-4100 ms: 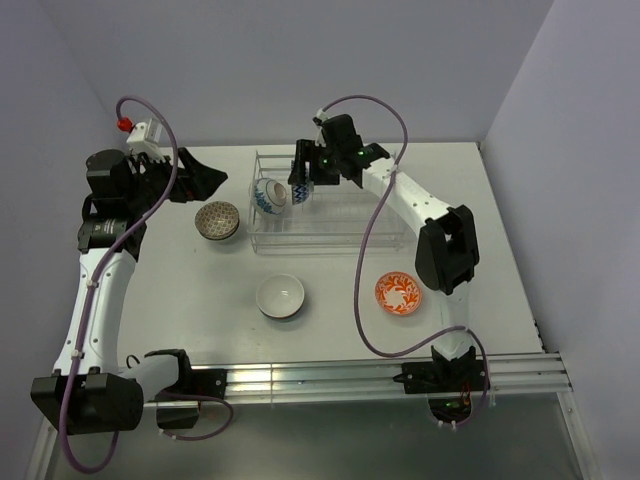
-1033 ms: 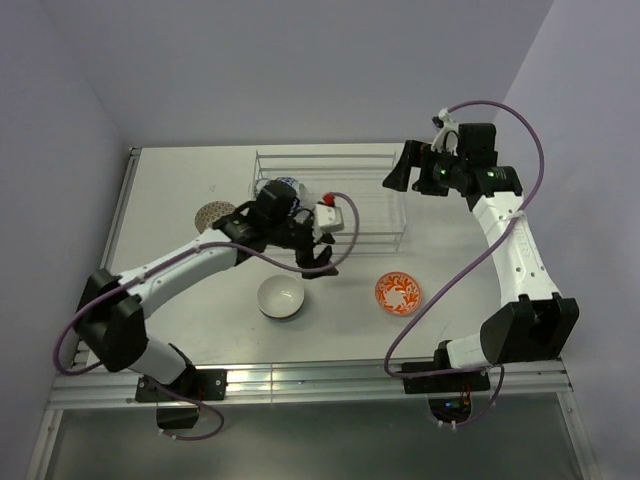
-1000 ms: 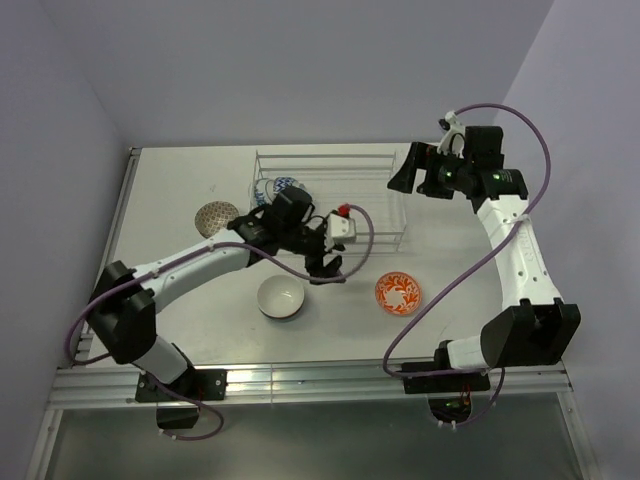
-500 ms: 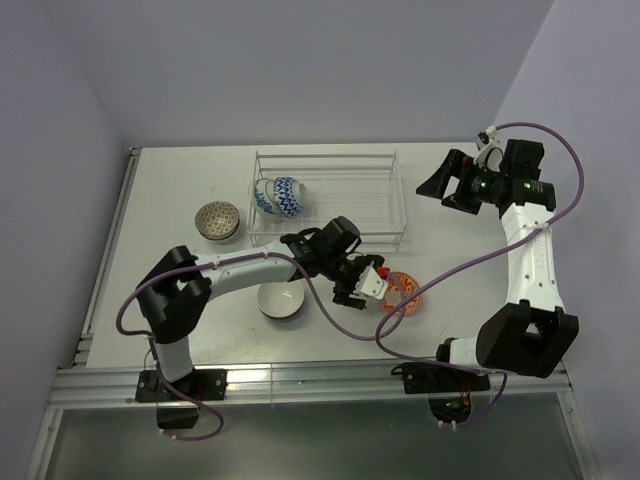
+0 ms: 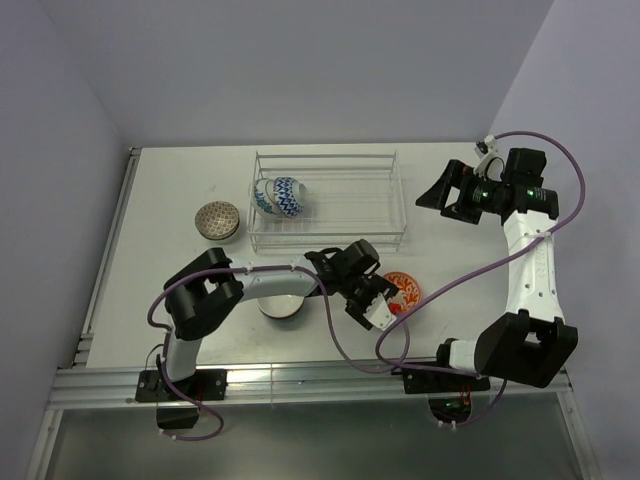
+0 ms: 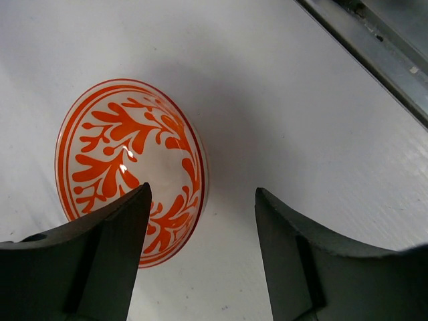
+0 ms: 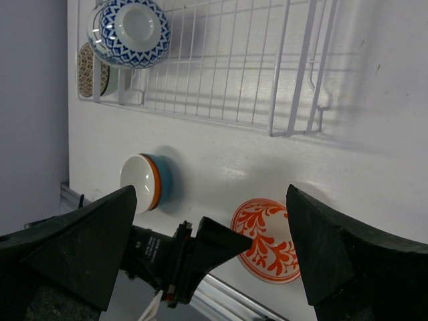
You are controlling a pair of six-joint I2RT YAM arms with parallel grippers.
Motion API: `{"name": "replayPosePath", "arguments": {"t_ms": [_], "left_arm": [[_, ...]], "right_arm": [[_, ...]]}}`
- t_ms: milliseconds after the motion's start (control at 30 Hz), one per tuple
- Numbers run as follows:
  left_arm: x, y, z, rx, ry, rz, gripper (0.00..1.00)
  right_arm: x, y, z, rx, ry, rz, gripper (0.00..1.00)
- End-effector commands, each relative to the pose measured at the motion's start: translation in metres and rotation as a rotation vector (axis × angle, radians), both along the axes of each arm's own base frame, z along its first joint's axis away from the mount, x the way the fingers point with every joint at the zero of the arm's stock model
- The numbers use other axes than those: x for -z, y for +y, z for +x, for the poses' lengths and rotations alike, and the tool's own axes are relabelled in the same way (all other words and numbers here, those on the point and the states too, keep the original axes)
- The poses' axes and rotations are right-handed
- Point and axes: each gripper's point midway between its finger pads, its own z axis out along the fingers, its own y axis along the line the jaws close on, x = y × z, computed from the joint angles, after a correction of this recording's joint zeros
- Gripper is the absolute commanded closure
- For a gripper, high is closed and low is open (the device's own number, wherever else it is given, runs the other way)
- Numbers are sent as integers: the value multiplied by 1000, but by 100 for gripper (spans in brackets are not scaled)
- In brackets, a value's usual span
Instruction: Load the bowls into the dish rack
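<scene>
The orange-red patterned bowl (image 5: 404, 289) (image 6: 127, 167) sits on the table at the front right. My left gripper (image 5: 383, 292) (image 6: 200, 194) is low over it and open, one finger above the bowl's inside and the other outside its rim. The dish rack (image 5: 350, 195) (image 7: 221, 73) holds two blue-and-white bowls (image 5: 280, 195) (image 7: 130, 23) tilted at its left end. A grey-brown bowl (image 5: 217, 220) stands left of the rack. The white bowl (image 5: 280, 305) (image 7: 142, 182) lies under my left arm. My right gripper (image 5: 437, 198) (image 7: 210, 194) hangs open and empty, to the right of the rack.
A metal rail (image 5: 330, 375) runs along the table's near edge, in front of the orange bowl. Purple cables loop from both arms, one (image 5: 350, 350) trailing over the table near the white bowl. The walls close in at left, back and right.
My left arm swung from beside the rack out to the orange bowl, its jaws narrowing a little. My right arm drew back from the rack to the right.
</scene>
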Motion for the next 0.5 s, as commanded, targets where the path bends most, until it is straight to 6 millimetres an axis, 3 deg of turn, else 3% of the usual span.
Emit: {"name": "replayPosePath", "arguments": {"t_ms": [0, 267, 467], "left_arm": [[-13, -21, 3, 59, -90, -73, 32], [-3, -28, 10, 55, -124, -62, 58], [1, -25, 12, 60, -156, -41, 67]], "right_arm": [[-11, 5, -12, -46, -20, 20, 0], [-7, 8, -18, -59, -12, 30, 0], [-8, 8, -18, -63, -22, 34, 0]]}}
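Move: The orange bowl's middle lies about 5 cm ahead of the left hand, 4 cm to its right and 4 cm below, with its near rim between the hand's spread fingers. From that hand, the white bowl stack stands some 24 cm to the left and 4 cm ahead; the dish rack's middle is roughly 27 cm ahead and 13 cm left. From the waiting right hand, the orange bowl is about 10 cm back, 8 cm left and 23 cm below. The orange bowl's near rim is being closed in on: the left hand sinks about 2 cm, easing some 1 cm each to the right and forward, and tilts roughly 5 degrees. Meanwhile its fingers close from well open to about a third open, one over the bowl's inside and one outside the wall; a firm pinch isn't there yet. ##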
